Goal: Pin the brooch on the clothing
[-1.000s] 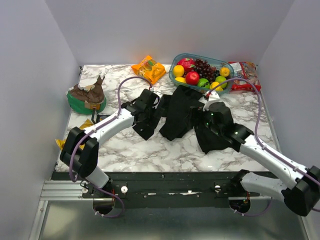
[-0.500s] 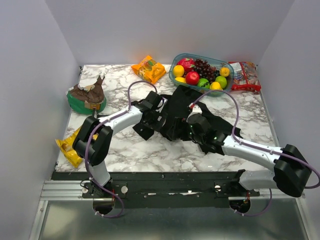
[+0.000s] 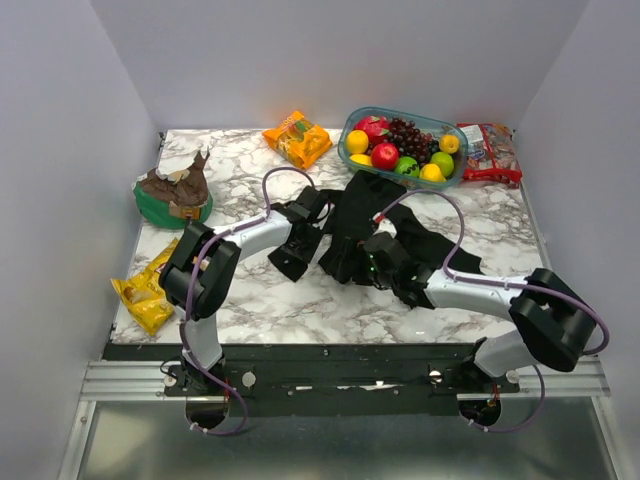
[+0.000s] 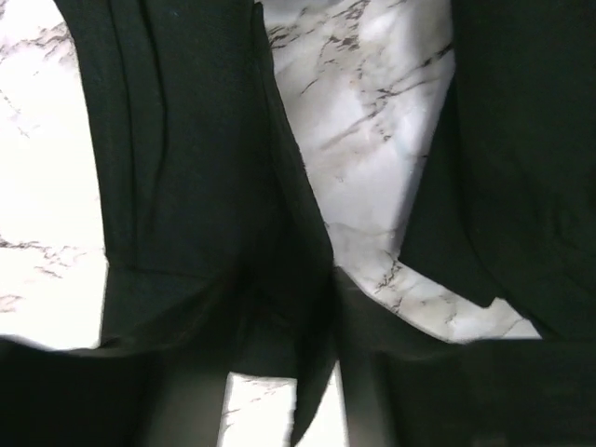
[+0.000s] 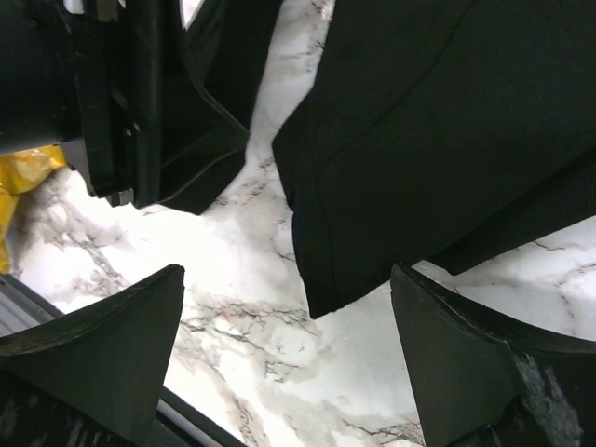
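The clothing is a black shirt lying crumpled on the marble at mid-table. The brooch is not in view. My left gripper is down on the shirt's left part. In the left wrist view it stands half closed, with a hanging fold of the clothing between its fingers and marble showing on both sides of the fold. My right gripper hovers at the shirt's near edge. It is wide open over bare marble, and a corner of the clothing reaches between its fingers without touching them.
At the back stand a fruit basket, an orange snack bag and a red packet. A green and brown bag and a yellow bag lie at the left. My left arm's black head fills the right wrist view's upper left.
The right arm swung left and nearer, to the shirt's near edge. The left gripper shifted slightly right onto the cloth, and its jaws narrowed from wide open to about half.
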### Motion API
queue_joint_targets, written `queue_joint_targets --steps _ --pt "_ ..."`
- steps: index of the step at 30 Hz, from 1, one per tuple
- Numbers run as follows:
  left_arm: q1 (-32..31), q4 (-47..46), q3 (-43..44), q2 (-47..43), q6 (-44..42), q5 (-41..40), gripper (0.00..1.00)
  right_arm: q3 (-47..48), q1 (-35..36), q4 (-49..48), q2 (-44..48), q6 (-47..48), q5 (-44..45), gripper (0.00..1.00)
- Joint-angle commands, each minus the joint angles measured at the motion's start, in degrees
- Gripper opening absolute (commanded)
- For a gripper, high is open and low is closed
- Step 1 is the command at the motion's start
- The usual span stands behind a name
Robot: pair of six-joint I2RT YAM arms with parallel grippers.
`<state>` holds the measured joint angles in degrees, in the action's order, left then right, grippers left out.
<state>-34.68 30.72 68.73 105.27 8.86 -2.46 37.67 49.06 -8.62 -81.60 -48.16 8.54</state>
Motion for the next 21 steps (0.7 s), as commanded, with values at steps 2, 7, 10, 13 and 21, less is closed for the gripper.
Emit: queue_joint_targets --steps 2,7,10,13,21 --pt "0.57 0.13 1.06 -0.15 0.45 -0.18 0.31 0.38 0.34 -3.59 -4.0 -2.02 -0.45 0.96" --pt "0.66 0.13 0.88 -1.47 0.37 -0.97 0.14 -0.14 0.34 -4.82 -6.46 -4.22 -0.54 0.94" --pt "0.66 0.22 0.88 -2.18 0.45 -0.97 0.09 -0.85 0.25 -5.53 -7.51 -5.54 1.3 0.91" --pt "0.57 0.04 0.62 -3.41 0.54 -1.41 0.06 -0.41 0.25 -4.3 -9.53 -6.33 2.62 0.88" --pt "0.58 -0.4 -0.09 -7.7 0.72 -2.46 0.02 1.17 0.34 -4.03 -13.49 -5.63 5.44 0.65"
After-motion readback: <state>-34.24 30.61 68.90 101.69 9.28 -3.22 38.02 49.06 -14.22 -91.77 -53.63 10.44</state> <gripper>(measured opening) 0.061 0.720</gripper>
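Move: A fold of the near sleeve lies practically between the left fingers, about 1 cm below the hand point; the garment body's lower corner is some 9 cm to the right and 6 cm back of that hand, about level. From the right hand, that corner lies roughly 6 cm below, 1 cm ahead and 1 cm left, with the sleeve fold about 12 cm left and 6 cm ahead and the other sleeve some 18 cm right and 4 cm ahead. The left fingers shut the rest of the way on the inner edge of the black sleeve, pinching a fold while the hand stays in place, then lift it a couple of centimetres. Meanwhile the right hand sinks about 4.5 cm over the garment body's lower corner and begins to close with the corner between its still wide-apart fingers. ##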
